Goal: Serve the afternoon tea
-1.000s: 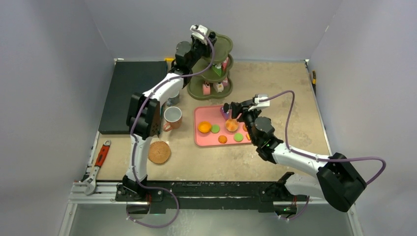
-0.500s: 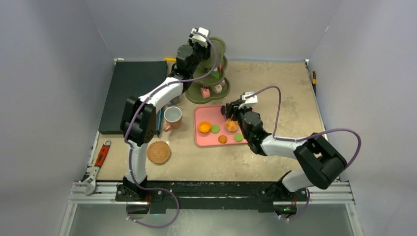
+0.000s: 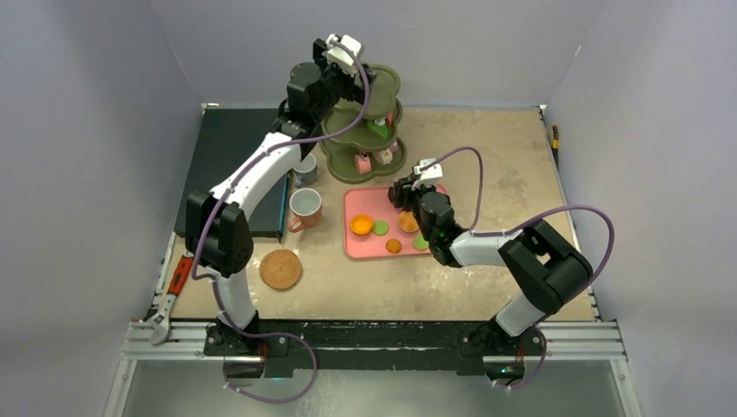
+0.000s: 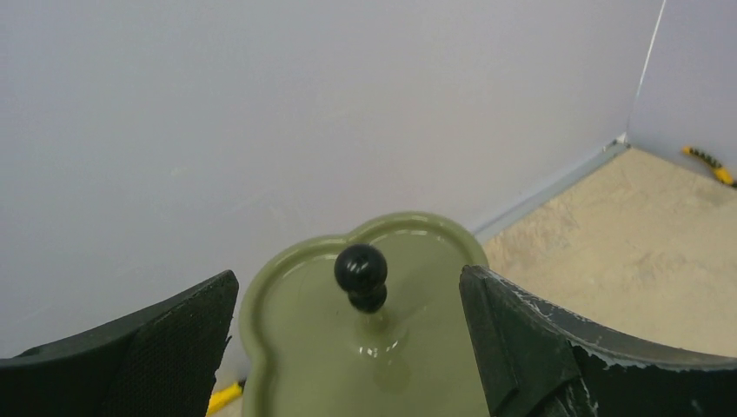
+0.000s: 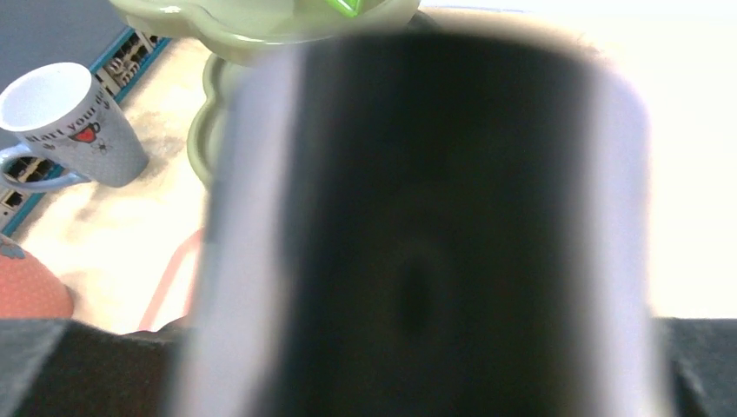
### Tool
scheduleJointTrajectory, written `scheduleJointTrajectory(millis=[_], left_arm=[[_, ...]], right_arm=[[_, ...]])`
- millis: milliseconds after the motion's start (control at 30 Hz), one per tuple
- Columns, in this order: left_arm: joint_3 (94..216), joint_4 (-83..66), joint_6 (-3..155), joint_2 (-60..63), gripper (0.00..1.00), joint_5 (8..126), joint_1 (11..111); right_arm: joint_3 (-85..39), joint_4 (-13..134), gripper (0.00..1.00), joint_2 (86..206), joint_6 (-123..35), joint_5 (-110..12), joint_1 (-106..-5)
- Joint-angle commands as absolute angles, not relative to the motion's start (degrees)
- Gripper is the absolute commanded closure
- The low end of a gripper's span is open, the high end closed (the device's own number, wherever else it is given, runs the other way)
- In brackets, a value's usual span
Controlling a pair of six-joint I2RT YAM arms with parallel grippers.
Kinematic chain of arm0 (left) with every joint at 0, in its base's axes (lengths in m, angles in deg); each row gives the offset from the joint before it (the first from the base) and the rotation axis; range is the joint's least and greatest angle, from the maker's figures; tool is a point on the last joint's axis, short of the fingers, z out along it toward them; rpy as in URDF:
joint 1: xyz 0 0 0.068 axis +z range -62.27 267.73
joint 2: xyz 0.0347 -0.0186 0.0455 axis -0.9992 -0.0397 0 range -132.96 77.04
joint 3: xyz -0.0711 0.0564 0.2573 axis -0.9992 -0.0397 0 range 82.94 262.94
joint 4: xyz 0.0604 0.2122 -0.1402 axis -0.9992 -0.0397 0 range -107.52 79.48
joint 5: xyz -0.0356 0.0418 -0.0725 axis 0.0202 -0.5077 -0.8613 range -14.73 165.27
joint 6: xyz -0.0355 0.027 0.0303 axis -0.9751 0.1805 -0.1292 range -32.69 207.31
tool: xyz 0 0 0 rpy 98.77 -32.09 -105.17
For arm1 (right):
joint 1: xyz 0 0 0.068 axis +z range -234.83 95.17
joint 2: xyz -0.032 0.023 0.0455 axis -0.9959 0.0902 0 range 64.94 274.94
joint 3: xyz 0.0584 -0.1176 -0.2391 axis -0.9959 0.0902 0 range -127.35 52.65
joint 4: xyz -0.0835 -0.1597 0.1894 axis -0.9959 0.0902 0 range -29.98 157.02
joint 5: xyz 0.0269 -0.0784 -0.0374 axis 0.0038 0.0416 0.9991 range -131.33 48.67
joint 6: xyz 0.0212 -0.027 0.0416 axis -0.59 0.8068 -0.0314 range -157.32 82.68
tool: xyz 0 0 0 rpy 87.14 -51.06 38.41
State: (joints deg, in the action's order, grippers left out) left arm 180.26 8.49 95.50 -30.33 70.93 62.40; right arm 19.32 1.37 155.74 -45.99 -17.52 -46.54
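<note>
My left gripper [image 3: 346, 71] hangs open and empty over the top tier [image 4: 295, 347] of the green three-tier stand [image 3: 388, 87], with the tier's black knob [image 4: 361, 269] between the wide jaws. My right gripper [image 3: 403, 193] hovers over the middle of the pink tray's far edge, shut on a dark sweet with lilac sides [image 5: 417, 217] that blurs most of its wrist view. Orange rounds [image 3: 361, 225] and green rounds [image 3: 381, 228] lie on the tray. Cake slices [image 3: 365, 159] stand on the lower tiers. The orange mug [image 3: 304, 208] and the grey mug [image 5: 74, 130] stand left of the tray.
A black mat [image 3: 230, 165] covers the far left of the table. A brown round disc [image 3: 281, 268] lies near the left arm, and a red wrench [image 3: 178, 274] rests at the left edge. Grey walls close in the back and both sides.
My left gripper has opened wide and risen a little over the top tier. My right gripper has lowered its sweet toward the tray.
</note>
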Motion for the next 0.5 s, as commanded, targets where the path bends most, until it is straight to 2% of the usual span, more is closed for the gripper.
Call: scheduleJointTrajectory(millis=[0, 133, 300, 467], left_arm=[[185.82, -9.38, 100.11, -25.62, 0.01, 67.40, 63.81], [187.45, -19.68, 104.29, -22.34, 0.01, 70.09, 63.90], [191.68, -30.04, 105.67, -22.03, 0.01, 73.68, 65.35], [196.60, -37.95, 105.25, -23.66, 0.01, 77.42, 66.81]], right_arm=[[16.88, -1.33, 0.48, 156.78, -43.69, -16.46, -46.68], [16.81, -2.26, 0.56, 157.79, -42.74, -15.65, -46.69], [15.92, -2.13, 0.71, 156.54, -42.08, -16.73, -46.68], [12.13, 2.72, 0.75, 150.10, -41.15, -18.20, -45.97]])
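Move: The purple cake slice on the pink tray lies about 7 cm ahead of the right hand, 2 cm to its left and 14 cm below; this hand already holds the tongs, their tips down at the slice. The orange bun is about 6 cm nearer than the slice and 3 cm to its right; the tiered stand's middle is some 12 cm beyond the slice and 7 cm left. From the left hand the slice is 8 cm back, 9 cm right and 35 cm below, the stand's black knob about 5 cm ahead, 2 cm right and 6 cm below. The purple slice is gripped between the tong tips: the right hand sinks about 1 cm onto it, squeezes the tongs from roughly half open to a third, then begins to rise 1 to 1.5 cm. The stand's knob, already free, is left behind by the wide-open left hand, which goes some 6 cm left and nearly 4 cm back while its fingers tip down and the wrist rolls, about 15 degrees each. ##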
